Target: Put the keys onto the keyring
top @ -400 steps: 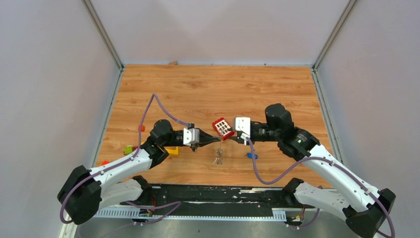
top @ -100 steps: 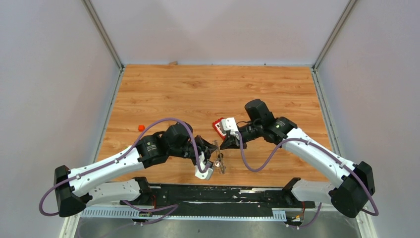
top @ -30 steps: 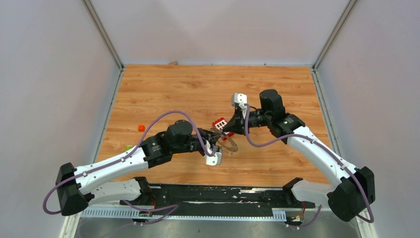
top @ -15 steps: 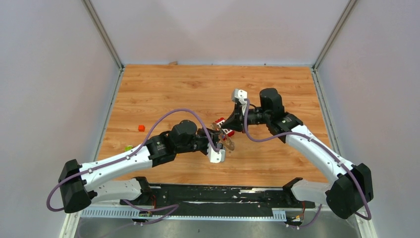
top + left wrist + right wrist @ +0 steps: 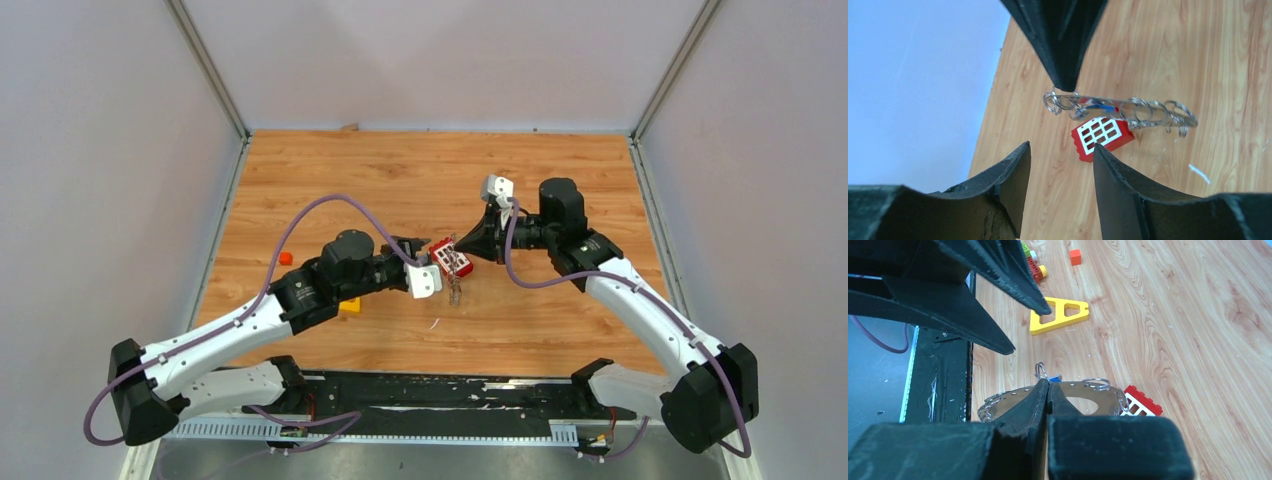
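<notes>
The keyring point(image 5: 1128, 107), a thin grey metal ring fringed with small silvery rings, hangs above the table. My right gripper point(image 5: 1048, 385) is shut on its rim point(image 5: 1083, 392); from above, this gripper point(image 5: 463, 246) sits beside the red block. A blue key head point(image 5: 1103, 106) shows among the small rings, also visible just past my right fingertips point(image 5: 1054, 378); whether it is threaded on I cannot tell. My left gripper point(image 5: 1060, 149) stands open and empty, a short way back from the ring, left of it in the top view point(image 5: 430, 258).
A red block with white squares point(image 5: 1103, 137) lies on the wood under the ring. A yellow triangular frame point(image 5: 1058, 315) lies near the left arm. An orange cube point(image 5: 1075, 256) and small coloured toy bits point(image 5: 1034, 265) sit further left.
My left gripper has opened, let go of the ring and moved a little away from it. The right gripper has closed on the keyring and shifted slightly towards the far side of the table with it.
</notes>
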`<control>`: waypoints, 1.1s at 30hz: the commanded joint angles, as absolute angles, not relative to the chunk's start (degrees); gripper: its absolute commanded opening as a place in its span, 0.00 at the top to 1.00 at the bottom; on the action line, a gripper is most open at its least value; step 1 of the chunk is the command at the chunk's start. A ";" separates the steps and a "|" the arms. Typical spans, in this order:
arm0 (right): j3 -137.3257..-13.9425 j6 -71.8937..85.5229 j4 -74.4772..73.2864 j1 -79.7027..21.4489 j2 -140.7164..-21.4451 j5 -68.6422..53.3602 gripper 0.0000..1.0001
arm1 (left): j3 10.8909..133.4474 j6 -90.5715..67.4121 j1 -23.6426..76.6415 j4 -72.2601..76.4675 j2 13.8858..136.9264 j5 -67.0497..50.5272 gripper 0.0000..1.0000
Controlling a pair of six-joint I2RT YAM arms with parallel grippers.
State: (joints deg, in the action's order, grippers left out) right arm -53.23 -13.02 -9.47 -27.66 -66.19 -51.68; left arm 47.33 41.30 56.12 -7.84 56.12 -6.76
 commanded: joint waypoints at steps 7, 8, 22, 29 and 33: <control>-52.83 -11.08 -4.68 -27.38 -63.91 -53.00 1.00 | 57.26 21.20 51.67 -6.20 63.97 -15.04 0.49; -52.78 -11.08 -4.69 -27.42 -63.82 -52.99 1.00 | 57.51 20.39 51.07 -6.36 64.33 -17.13 0.49; -52.54 -11.33 -4.57 -27.35 -63.82 -53.37 1.00 | 57.56 15.83 48.30 -4.80 67.42 -23.82 0.62; -52.38 -11.51 -4.48 -27.33 -63.98 -53.56 1.00 | 57.87 14.86 48.08 -4.19 67.86 -25.50 0.74; -52.30 -11.74 -4.48 -27.30 -64.16 -53.79 1.00 | 58.21 14.14 47.92 -3.91 68.04 -25.78 0.77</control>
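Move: At the right hand's shut fingertips, about 1 cm to that hand's left, the small wire ring stands up from the held keyring. From the left hand, this wire ring lies roughly 4 cm to the right, 1 cm ahead and about level. The keyring's middle sits some 3 cm back and 5 cm right of the left hand, about 1 cm lower. The red block is on the table, about 6 cm ahead, 5 cm right and 22 cm below. Reaching right by about 3.5 cm, the left hand comes in on the right fingertips and the small wire ring, first rising and edging forward, then sinking back to nearly its old height. Its wrist turns some 30 degrees, mostly tipping the forward side down, while the fingers narrow from half open to a quarter, one tip on each side of the wire ring. The right hand stays put and keeps its pinch on the keyring. ##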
